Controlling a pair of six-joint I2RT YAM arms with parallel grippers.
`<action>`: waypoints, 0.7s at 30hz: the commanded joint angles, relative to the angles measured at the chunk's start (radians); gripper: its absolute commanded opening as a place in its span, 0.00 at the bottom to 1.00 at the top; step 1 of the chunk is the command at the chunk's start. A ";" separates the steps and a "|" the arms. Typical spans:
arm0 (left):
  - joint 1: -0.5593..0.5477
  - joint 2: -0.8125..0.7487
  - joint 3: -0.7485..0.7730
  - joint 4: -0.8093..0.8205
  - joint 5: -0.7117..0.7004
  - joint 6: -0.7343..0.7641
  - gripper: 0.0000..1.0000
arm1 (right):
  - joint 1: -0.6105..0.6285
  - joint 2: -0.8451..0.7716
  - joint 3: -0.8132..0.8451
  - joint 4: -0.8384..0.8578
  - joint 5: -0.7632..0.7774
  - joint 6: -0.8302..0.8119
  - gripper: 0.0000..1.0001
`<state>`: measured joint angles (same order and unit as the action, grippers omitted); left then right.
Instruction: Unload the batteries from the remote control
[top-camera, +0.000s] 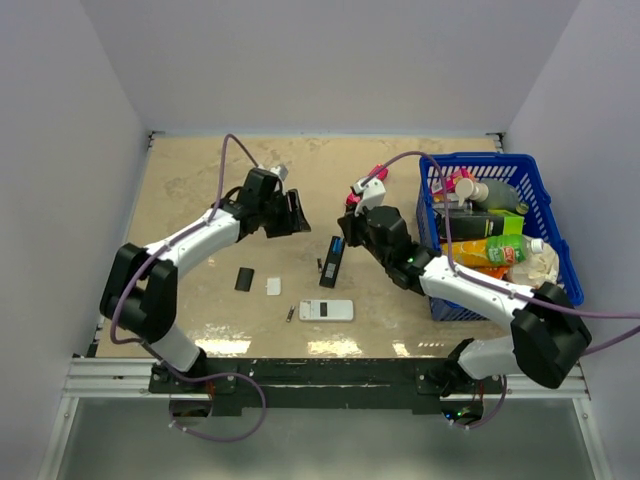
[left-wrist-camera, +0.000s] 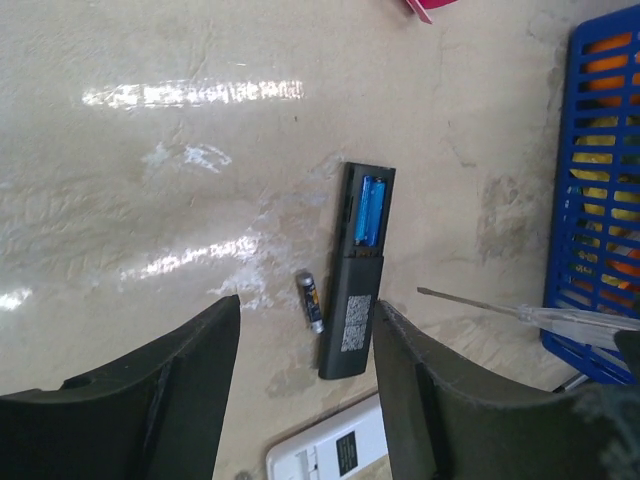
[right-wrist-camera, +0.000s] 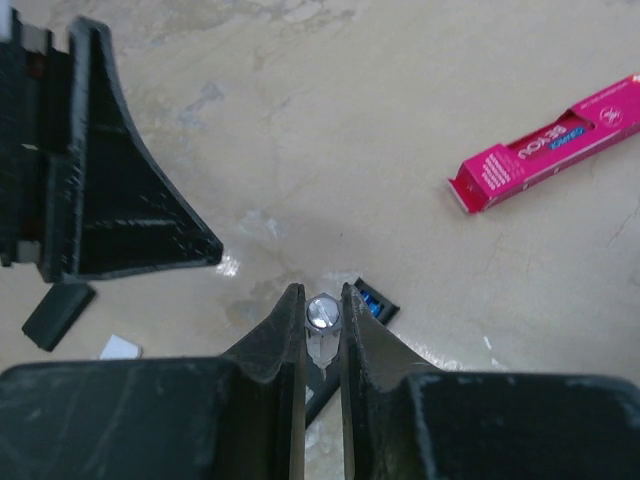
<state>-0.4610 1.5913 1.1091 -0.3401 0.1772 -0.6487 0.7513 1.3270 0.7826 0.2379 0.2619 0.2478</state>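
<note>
The black remote lies face down mid-table with its battery bay open; two blue batteries sit in it. A loose greyish battery lies just left of it on the table. Another small battery lies left of the white remote. My left gripper is open and empty, held above the table to the black remote's upper left. My right gripper is shut on a clear-handled screwdriver, whose thin shaft points toward the black remote.
A black cover and a white cover lie left of the remotes. A pink box lies behind the right gripper. A blue basket full of bottles and packets stands at the right.
</note>
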 joint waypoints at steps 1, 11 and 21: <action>0.008 0.080 0.054 0.134 0.100 -0.019 0.59 | -0.038 0.052 0.101 0.070 -0.010 -0.079 0.00; 0.018 0.220 0.110 0.173 0.185 -0.002 0.58 | -0.109 0.100 0.127 0.136 -0.093 -0.041 0.00; 0.018 0.269 0.084 0.188 0.237 0.000 0.56 | -0.115 0.170 0.072 0.274 -0.131 0.013 0.00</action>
<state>-0.4496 1.8515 1.1767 -0.1959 0.3725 -0.6537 0.6437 1.4677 0.8616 0.3874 0.1688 0.2428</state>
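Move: The remote control's middle is about 7 cm to the left hand's right, 2 cm back and some 11 cm below; the loose battery lies 4 cm right and 3 cm back, the white device 6 cm right and 14 cm back. From the right hand, holding the screwdriver, the batteries still in the remote are about 3 cm ahead, 3 cm left and 17 cm below; the loose battery is 7 cm left and 1 cm back. The open left hand sinks about 5 cm and moves right towards the remote; the right carries the screwdriver 5 cm forward. ##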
